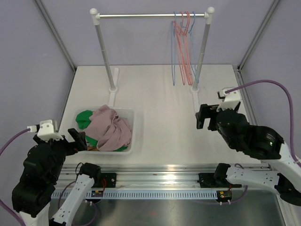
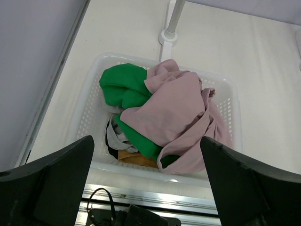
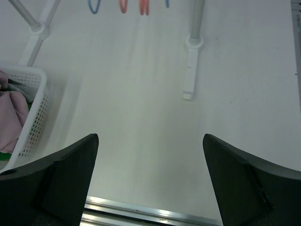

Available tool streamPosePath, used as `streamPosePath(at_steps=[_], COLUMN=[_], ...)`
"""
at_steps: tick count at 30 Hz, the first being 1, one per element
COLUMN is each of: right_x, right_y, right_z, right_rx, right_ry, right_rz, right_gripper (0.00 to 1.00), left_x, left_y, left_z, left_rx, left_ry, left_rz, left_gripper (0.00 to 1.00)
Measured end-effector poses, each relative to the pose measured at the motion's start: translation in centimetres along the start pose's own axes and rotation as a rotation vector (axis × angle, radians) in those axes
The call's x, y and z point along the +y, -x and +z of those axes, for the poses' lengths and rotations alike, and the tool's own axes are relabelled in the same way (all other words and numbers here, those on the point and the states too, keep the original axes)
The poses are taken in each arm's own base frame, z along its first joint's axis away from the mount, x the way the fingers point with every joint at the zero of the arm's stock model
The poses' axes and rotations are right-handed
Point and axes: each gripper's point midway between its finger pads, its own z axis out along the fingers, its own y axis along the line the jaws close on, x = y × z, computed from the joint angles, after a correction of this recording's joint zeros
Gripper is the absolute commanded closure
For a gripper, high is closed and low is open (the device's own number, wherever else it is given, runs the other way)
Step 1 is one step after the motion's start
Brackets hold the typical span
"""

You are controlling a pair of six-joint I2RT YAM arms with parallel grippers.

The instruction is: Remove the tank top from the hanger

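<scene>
Several thin red and blue hangers (image 1: 183,47) hang bare at the right end of the rack's rail (image 1: 150,15); their lower ends show in the right wrist view (image 3: 123,5). A crumpled pink garment (image 1: 110,127) (image 2: 174,108), probably the tank top, lies on top of the clothes in the white basket (image 1: 132,127) (image 2: 235,117). My left gripper (image 1: 80,140) (image 2: 146,137) is open and empty, raised high near the basket's left front corner. Over bare table right of the basket, my right gripper (image 1: 205,117) (image 3: 150,135) is open and empty.
Under the pink cloth lie a green garment (image 1: 84,117) (image 2: 120,84) and bits of grey, black and orange fabric. The rack's two white posts stand on feet (image 1: 113,89) (image 3: 189,80) at the back. A metal rail (image 1: 155,172) runs along the near edge.
</scene>
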Motion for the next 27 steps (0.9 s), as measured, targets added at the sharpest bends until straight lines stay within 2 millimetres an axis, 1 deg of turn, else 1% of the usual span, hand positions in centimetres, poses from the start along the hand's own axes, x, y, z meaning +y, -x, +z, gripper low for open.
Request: streamPosePath(at_steps=[5,7,10,12,15,19,23,27], right_x=[-5.7,-7.8,-9.9,-10.9,-11.6,-11.8,-11.6,-10.9], right_y=[-0.9,-1.1,-1.4,-1.8,-2.1,-2.3,-2.4,-2.4], right_z=[-3.3,-4.5,-6.0,-6.6,-7.1,-7.1,-6.9,-6.2], right_rx=[-0.043,-0.070,-0.105,-0.119,-0.126,-0.120,-0.110,-0.087], right_ry=[-0.075,-0.093,-0.102,-0.101,-0.098,-0.101,-0.108,-0.121], right_rz=[0.032,0.055,0.089,0.104,0.113,0.104,0.088,0.059], right_gripper=[0.00,0.01,0.01,0.01,0.01,0.00,0.00,0.00], left_x=[-0.1,-0.1,0.0,-0.1,-0.1,-0.2,-0.2,-0.3], left_y=[-1.0,-1.3,-1.3,-1.2,-1.1,-1.2,-1.2,-1.2], left_z=[0.1,0.1,-0.1,-0.1,0.0,0.2,0.4,0.5], left_rx=[-0.002,-0.005,-0.019,-0.028,-0.032,-0.031,-0.031,-0.032], left_ry=[-0.027,-0.033,-0.039,-0.041,-0.043,-0.043,-0.043,-0.043], left_rz=[0.006,0.007,0.003,0.001,0.002,0.003,0.003,0.003], left_gripper=[0.01,0.01,0.01,0.01,0.01,0.01,0.01,0.01])
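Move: Some 42 cm to the right hand's left, 6 cm ahead and 26 cm below it, the pink tank top already lies in the basket. The basket's middle is about 48 cm left and 5 cm ahead of the right hand, and the green top sits about 57 cm left and 10 cm ahead. The rack's right foot stands about 25 cm ahead and 4 cm to the right. From the left hand the pink top lies roughly 15 cm ahead, 10 cm right and 24 cm below. Drawing off empty, the right hand keeps travelling right, away from the basket and the pink top, for about 12 cm, slipping back some 5 cm towards its base at nearly level height. It slows to a near stop after the first half, turning about 8 degrees clockwise, its fingers staying wide open and touching nothing. ##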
